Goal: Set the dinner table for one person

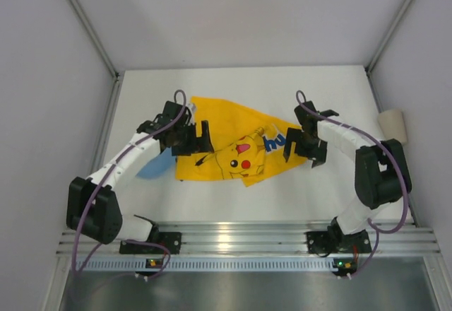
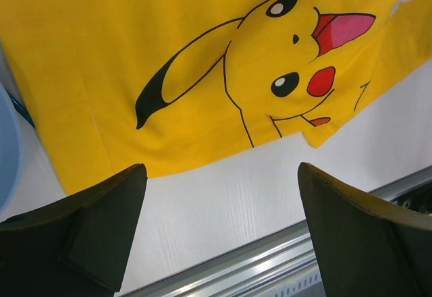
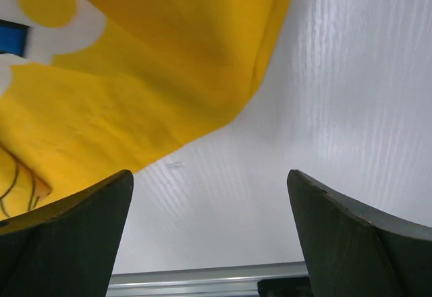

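Observation:
The dinner table (image 1: pixel 332 99) is a plain white tabletop. On its middle lies a yellow Pikachu-print cloth mat (image 1: pixel 222 124), rumpled and partly folded over on its right side. My left gripper (image 1: pixel 200 140) hovers over the mat's left part, open, with nothing between its fingers. In the left wrist view the gripper (image 2: pixel 221 172) frames bare table just below the mat's edge (image 2: pixel 169 74). My right gripper (image 1: pixel 295 148) stands open at the mat's right corner. The right wrist view has that gripper (image 3: pixel 209 175) over white table, beside the yellow cloth (image 3: pixel 135 94).
A light blue object (image 1: pixel 154 165) lies partly under the left arm at the mat's left edge, also showing as a blue sliver (image 2: pixel 7 148). A beige cup (image 1: pixel 393 124) rests past the table's right edge. A metal rail (image 1: pixel 233 237) runs along the near edge.

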Action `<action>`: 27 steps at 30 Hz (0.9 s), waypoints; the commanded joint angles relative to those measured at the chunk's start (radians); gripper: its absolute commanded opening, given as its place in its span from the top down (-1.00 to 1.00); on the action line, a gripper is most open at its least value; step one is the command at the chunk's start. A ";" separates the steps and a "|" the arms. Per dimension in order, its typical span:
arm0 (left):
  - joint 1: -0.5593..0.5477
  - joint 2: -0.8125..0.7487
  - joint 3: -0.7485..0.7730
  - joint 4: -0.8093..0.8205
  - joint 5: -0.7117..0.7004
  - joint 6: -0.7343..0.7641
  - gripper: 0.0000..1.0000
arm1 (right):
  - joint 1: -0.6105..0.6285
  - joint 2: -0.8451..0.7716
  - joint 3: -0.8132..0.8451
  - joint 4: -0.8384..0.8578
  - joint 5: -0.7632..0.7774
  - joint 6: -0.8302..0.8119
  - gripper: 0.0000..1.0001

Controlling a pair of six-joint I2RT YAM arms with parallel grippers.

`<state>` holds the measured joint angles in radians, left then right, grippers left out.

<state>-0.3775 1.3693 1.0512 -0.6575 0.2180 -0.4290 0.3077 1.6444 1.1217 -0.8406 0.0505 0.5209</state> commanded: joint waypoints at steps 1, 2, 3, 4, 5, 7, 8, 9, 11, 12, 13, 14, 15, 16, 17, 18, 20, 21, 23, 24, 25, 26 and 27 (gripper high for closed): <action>-0.001 0.045 0.021 0.052 0.033 -0.004 -0.98 | -0.016 -0.041 -0.055 0.049 0.038 0.064 -0.93; -0.003 0.056 0.026 0.050 0.037 -0.002 -0.98 | -0.018 -0.034 -0.068 0.066 0.037 0.067 -0.93; -0.003 0.066 0.038 0.048 0.049 -0.004 -0.98 | -0.018 -0.028 -0.085 0.096 0.037 0.067 -0.91; -0.003 0.085 0.046 0.045 0.052 -0.002 -0.98 | -0.016 -0.012 -0.092 0.116 0.034 0.068 -0.89; -0.001 0.092 0.052 0.044 0.057 -0.002 -0.98 | -0.018 -0.006 -0.102 0.139 0.023 0.070 -0.89; -0.003 0.108 0.070 0.036 0.066 -0.004 -0.98 | -0.016 0.008 -0.118 0.198 0.020 0.076 -0.88; -0.003 0.111 0.075 0.033 0.070 -0.004 -0.98 | -0.018 0.014 -0.123 0.216 0.017 0.082 -0.87; -0.003 0.114 0.079 0.029 0.072 -0.004 -0.98 | -0.018 0.018 -0.128 0.250 0.015 0.087 -0.86; -0.001 0.122 0.096 0.009 0.076 -0.001 -0.98 | -0.016 0.040 -0.128 0.279 0.017 0.097 -0.82; -0.003 0.125 0.101 0.003 0.075 0.001 -0.98 | -0.019 0.048 -0.125 0.306 0.018 0.100 -0.81; -0.001 0.126 0.110 -0.010 0.075 0.007 -0.97 | -0.019 0.066 -0.122 0.317 0.020 0.103 -0.74; -0.003 0.128 0.116 -0.017 0.070 0.010 -0.98 | -0.021 0.075 -0.115 0.325 0.020 0.106 -0.69; -0.003 0.129 0.121 -0.024 0.067 0.012 -0.98 | -0.022 0.090 -0.100 0.336 0.020 0.106 -0.61; -0.001 0.132 0.131 -0.031 0.066 0.016 -0.98 | -0.021 0.116 -0.089 0.337 0.018 0.105 -0.36; -0.003 0.132 0.136 -0.043 0.064 0.019 -0.98 | -0.024 0.130 -0.079 0.340 0.020 0.100 -0.20; -0.003 0.135 0.144 -0.048 0.057 0.019 -0.98 | -0.028 0.152 -0.059 0.339 0.022 0.096 -0.02; -0.003 0.139 0.153 -0.057 0.054 0.021 -0.98 | -0.045 0.167 -0.027 0.324 0.022 0.079 0.41; -0.003 0.139 0.159 -0.059 0.052 0.021 -0.98 | -0.054 0.172 -0.014 0.313 0.026 0.073 0.52; -0.003 0.143 0.164 -0.059 0.052 0.015 -0.98 | -0.093 0.181 0.035 0.252 0.064 0.045 0.70; -0.003 0.148 0.167 -0.059 0.050 0.013 -0.98 | -0.111 0.183 0.053 0.232 0.074 0.035 0.75; -0.003 0.151 0.168 -0.060 0.050 0.009 -0.98 | -0.131 0.181 0.072 0.212 0.081 0.019 0.84; -0.003 0.151 0.170 -0.059 0.050 0.006 -0.98 | -0.174 0.180 0.117 0.163 0.110 -0.010 0.88; -0.003 0.154 0.170 -0.057 0.052 0.004 -0.97 | -0.194 0.178 0.148 0.138 0.124 -0.028 0.92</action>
<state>-0.3779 1.5108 1.1847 -0.6971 0.2718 -0.4202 0.1993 1.8145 1.1805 -0.6529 0.0925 0.5556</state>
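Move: The right hand, open and pointing down, has the yellow cloth's right-hand corner about 3 cm ahead, 1 cm to its right and 4 cm below. The cloth's blue lettering is 9 cm to this hand's left and 7 cm ahead; the Pikachu face, 19 cm left and 2 cm ahead; both are about 4 cm below it. From the left hand, that corner lies some 36 cm right, 2 cm ahead and 12 cm below. Down about 3.5 cm and briefly back, then forward some 8 cm low over the table: the right hand runs into the cloth's right-hand corner, shuts its wide-open fingers there and pinches the fabric, veering 2 to 3 cm right at the end. The left hand, still open above the cloth, dips and rises again, easing slightly forward and right. ##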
